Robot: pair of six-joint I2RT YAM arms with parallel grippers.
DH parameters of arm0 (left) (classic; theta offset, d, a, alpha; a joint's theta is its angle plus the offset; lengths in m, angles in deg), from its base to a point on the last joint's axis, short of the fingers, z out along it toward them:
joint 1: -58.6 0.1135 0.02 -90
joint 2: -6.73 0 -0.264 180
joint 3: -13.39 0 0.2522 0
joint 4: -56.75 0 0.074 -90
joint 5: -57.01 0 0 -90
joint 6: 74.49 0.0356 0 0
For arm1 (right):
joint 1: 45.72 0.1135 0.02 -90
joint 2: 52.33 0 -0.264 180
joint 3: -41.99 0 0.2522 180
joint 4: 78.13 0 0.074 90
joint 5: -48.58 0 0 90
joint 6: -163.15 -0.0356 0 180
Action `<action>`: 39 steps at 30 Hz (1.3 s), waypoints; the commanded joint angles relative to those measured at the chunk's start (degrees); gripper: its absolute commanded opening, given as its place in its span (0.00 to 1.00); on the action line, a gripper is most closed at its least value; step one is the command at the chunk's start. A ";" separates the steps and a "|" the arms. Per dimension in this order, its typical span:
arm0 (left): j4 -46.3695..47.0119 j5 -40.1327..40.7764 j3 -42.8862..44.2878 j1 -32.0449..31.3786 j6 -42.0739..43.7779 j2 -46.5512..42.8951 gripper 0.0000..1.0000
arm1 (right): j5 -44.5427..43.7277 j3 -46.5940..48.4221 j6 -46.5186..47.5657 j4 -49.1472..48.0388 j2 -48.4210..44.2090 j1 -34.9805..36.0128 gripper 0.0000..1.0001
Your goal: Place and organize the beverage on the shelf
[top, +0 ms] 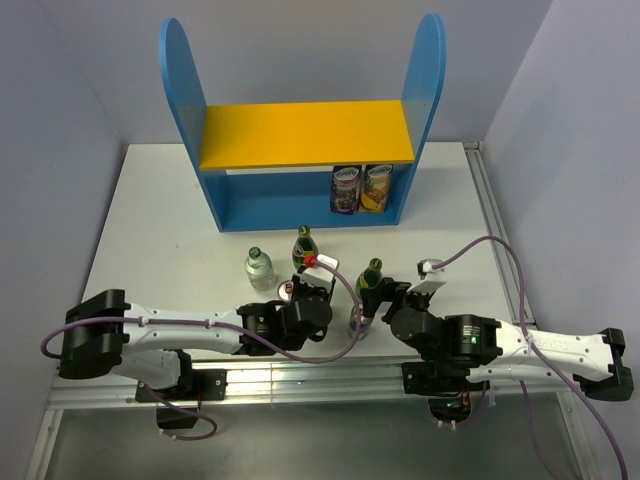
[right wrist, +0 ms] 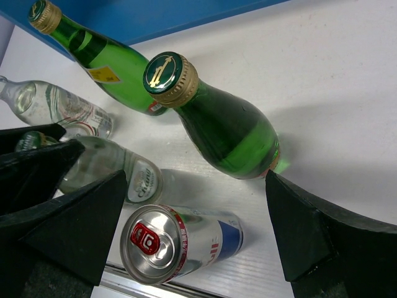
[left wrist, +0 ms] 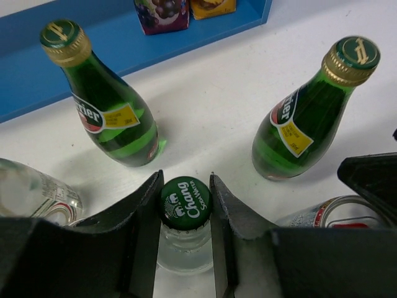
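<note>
The blue shelf (top: pixel 305 133) with its yellow upper board stands at the back of the table. My left gripper (left wrist: pixel 185 176) is shut on the green cap and neck of a clear glass bottle (left wrist: pixel 186 202) just lifted off the table. A second clear bottle (left wrist: pixel 31 189) stands to its left. Two dark green bottles (left wrist: pixel 118 118) (left wrist: pixel 304 121) stand just beyond it. My right gripper (right wrist: pixel 196 175) is open, and a blue-silver can (right wrist: pixel 180 239) stands upright between its wide-apart fingers, touching neither. The nearer green bottle (right wrist: pixel 217 118) is just beyond the fingertips.
Two fruit-printed containers (top: pixel 345 188) (top: pixel 376 188) stand on the shelf's lower tier at the right. The drinks crowd close together near the table's front rail (top: pixel 300 375). Both grippers (top: pixel 297 292) (top: pixel 372 298) work side by side among them.
</note>
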 commanded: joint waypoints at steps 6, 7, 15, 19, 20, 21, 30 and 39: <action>2.02 5.41 8.33 0.20 5.23 -8.14 0.00 | -1.35 -0.11 -0.08 -1.44 0.04 -0.11 1.00; 0.88 5.41 9.03 0.29 5.58 -8.49 0.00 | -1.35 -0.20 -0.08 -1.26 0.04 -0.11 1.00; -6.68 0.77 21.07 7.92 11.03 -12.09 0.00 | -1.52 -0.02 -0.17 -1.17 0.57 -0.11 1.00; -7.48 -3.01 27.84 14.69 15.25 -12.89 0.00 | -1.70 -0.03 -0.34 -1.09 0.48 -0.11 1.00; -8.09 -3.81 31.42 17.49 15.78 -12.63 0.00 | -1.70 -0.02 -0.34 -1.00 0.48 -0.11 1.00; -10.18 -5.38 33.45 19.17 16.48 -12.19 0.00 | -1.61 -0.02 -0.34 -1.17 0.39 -0.11 1.00; -16.88 -13.74 52.71 34.91 18.85 -3.41 0.00 | -1.35 -0.37 -0.26 -1.35 -0.31 -0.11 1.00; -19.87 -22.27 64.32 47.65 18.07 7.06 0.00 | -1.00 -0.73 0.10 -1.70 -1.10 -0.11 1.00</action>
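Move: The left gripper already holds the clear green-capped bottle by its neck. The spot it is bound for, on the left half of the yellow upper shelf, lies about 28 cm ahead, 17 cm left and 12 cm higher. Below hand level stand a green bottle 13 cm ahead and 3 cm left, a can 7 cm left and level with the hand, and a clear bottle 9 cm ahead, 14 cm left. From the idle right hand, that spot is some 30 cm ahead, 31 cm left and 13 cm up. Lift the left gripper with the clear bottle almost straight up for the first 10 cm or so, then sweep it on up, forward and left over the front edge of the yellow shelf, topping out about 30 cm higher. Swing the wrist some 25 degrees counter-clockwise and level the fingers; finish pushing forward while beginning to sink, grip kept. ##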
